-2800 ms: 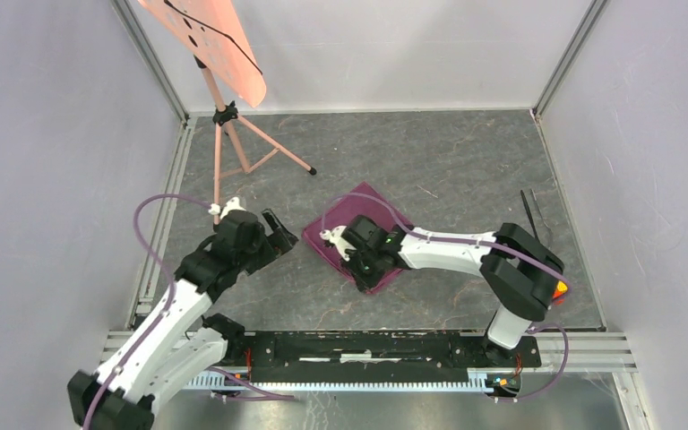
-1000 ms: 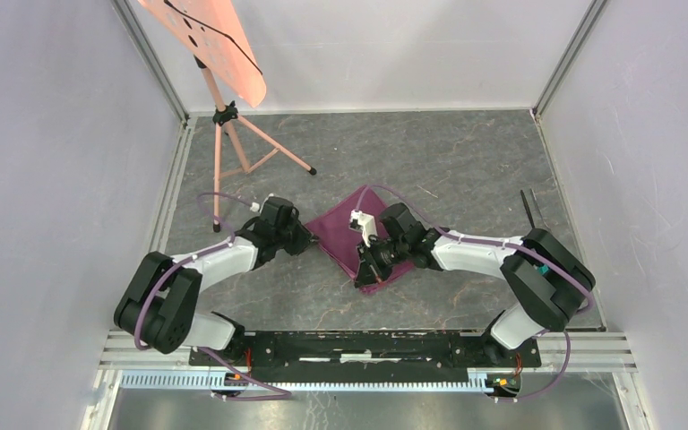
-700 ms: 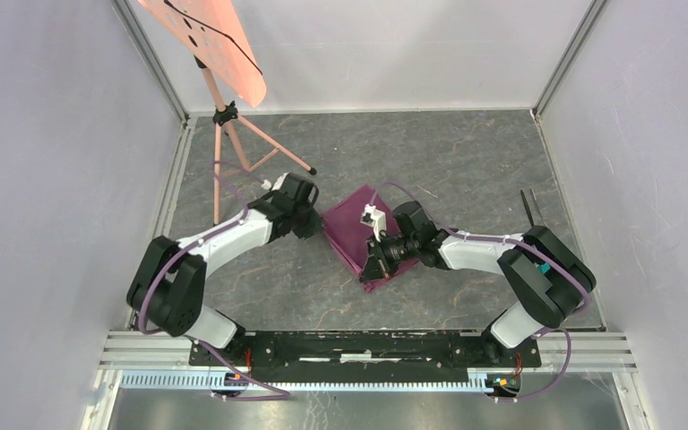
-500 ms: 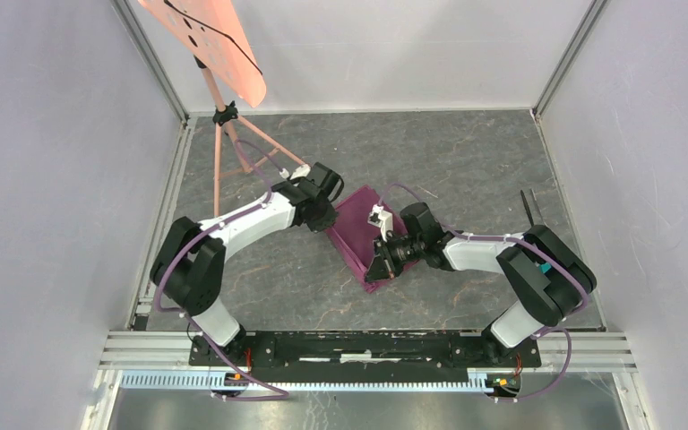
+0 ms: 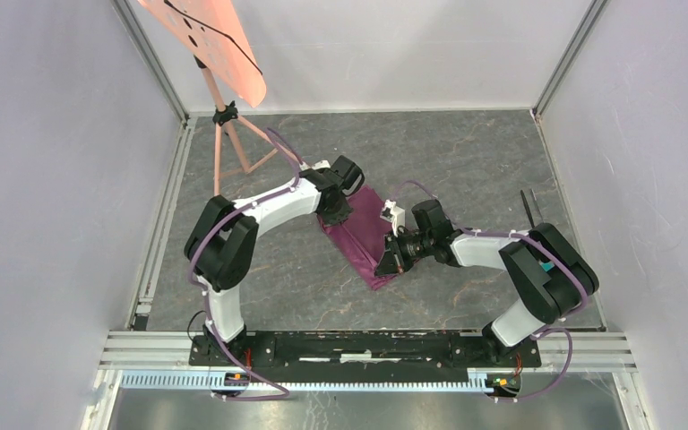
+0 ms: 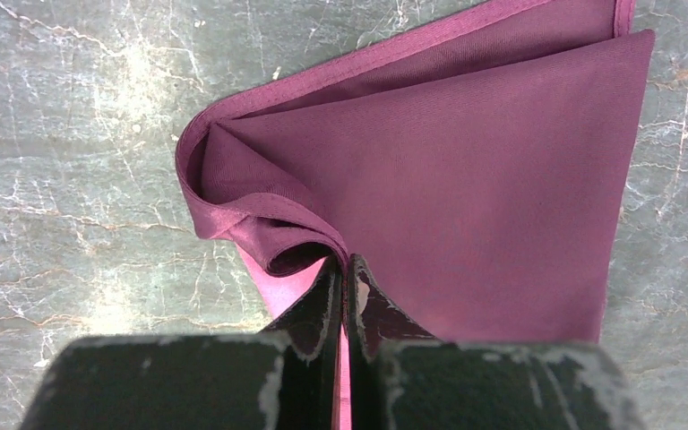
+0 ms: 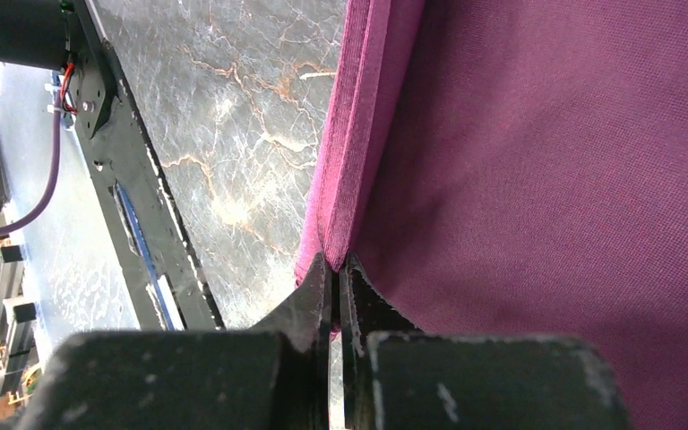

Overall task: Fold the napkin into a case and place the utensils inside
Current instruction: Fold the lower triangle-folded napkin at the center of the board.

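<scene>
The plum napkin (image 5: pixel 365 240) lies folded in a narrowing strip at the table's middle. My left gripper (image 5: pixel 334 218) is shut on a top layer at the napkin's far left corner. In the left wrist view the napkin (image 6: pixel 466 161) curls up into a loose roll at the fingertips (image 6: pixel 344 265). My right gripper (image 5: pixel 386 265) is shut on the near corner; in the right wrist view its tips (image 7: pixel 335 262) pinch the stacked edges of the napkin (image 7: pixel 546 179). Two dark utensils (image 5: pixel 530 213) lie together by the right wall, apart from both grippers.
A pink tripod (image 5: pixel 233 152) carrying an orange board (image 5: pixel 206 40) stands at the back left. Metal frame rails (image 5: pixel 161 224) run along the table's sides, and the black base rail (image 5: pixel 358 348) runs along the near edge.
My left arm has swung from the napkin's left side toward the back and right, dragging the gripped layer across. The napkin now looks narrower. My right gripper shifted slightly right, still holding.
</scene>
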Tool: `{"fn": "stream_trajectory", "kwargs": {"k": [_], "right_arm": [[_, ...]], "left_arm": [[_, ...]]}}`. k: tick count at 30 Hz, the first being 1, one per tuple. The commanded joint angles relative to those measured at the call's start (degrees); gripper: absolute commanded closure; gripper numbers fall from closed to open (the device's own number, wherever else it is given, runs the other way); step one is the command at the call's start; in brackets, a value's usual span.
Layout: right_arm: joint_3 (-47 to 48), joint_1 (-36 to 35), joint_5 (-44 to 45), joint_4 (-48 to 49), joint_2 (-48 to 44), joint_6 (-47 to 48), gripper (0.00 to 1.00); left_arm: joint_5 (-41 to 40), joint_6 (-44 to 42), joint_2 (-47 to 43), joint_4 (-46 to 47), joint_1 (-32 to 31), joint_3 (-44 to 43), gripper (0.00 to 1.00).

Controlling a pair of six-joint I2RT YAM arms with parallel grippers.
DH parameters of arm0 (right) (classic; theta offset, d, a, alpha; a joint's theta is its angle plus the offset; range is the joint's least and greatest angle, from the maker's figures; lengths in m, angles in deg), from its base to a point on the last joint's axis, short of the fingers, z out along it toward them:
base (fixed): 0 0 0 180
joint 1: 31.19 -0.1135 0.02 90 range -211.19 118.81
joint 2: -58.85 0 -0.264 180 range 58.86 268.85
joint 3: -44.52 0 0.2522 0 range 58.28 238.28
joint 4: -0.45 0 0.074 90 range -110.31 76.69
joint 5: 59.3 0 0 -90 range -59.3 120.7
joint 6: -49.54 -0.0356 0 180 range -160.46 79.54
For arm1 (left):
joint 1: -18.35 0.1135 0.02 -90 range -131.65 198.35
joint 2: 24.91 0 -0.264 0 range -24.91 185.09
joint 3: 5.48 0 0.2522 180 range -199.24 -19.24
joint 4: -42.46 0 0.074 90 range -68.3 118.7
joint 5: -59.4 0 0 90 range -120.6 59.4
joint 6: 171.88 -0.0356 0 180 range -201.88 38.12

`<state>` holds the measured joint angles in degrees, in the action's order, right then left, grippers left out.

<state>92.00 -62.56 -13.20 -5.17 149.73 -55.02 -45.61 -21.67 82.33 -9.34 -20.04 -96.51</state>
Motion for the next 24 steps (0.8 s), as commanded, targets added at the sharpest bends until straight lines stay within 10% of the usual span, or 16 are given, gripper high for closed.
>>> {"fn": "stream_trajectory", "kwargs": {"k": [1,14,24], "right_arm": [[-0.51,-0.09,-0.53,-2.37,0.48,1.97,0.99],[1.45,-0.07,4.84,-5.54,0.73,3.65,0.88],[0.94,-0.33,8.16,-0.5,-5.68,4.72,0.44]], "left_arm": [[-3.4,-4.1,2.01,-0.07,0.41,-4.03,0.98],[-1.7,-7.23,5.97,-0.09,0.49,-6.39,0.98],[-1.13,-8.51,6.35,0.3,0.69,-6.81,0.98]]}}
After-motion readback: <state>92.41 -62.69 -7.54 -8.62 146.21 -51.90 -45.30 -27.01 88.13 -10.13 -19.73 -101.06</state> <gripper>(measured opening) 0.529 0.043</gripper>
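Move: The napkin is pinched by both hands along its folded-over front-left edge. Its middle lies about 7 cm right of the left hand, 4 cm back and 4 cm below, and about 9 cm ahead of the right hand, 2 cm left and 2 cm below. The napkin's far corner is some 9 cm ahead and 6 cm right of the left hand. Its near corner sits roughly 3 cm behind the right hand, level with it sideways and 2 cm lower. The folded edge is lowered onto the napkin from both ends. The left hand keeps its pinch, sinking about 2 cm while easing 1 cm forward. The right hand dips a good 1 cm and eases slightly forward and right, then spreads its fingers to about half open, lets go of the edge's near end and rises about 1.5 cm. ##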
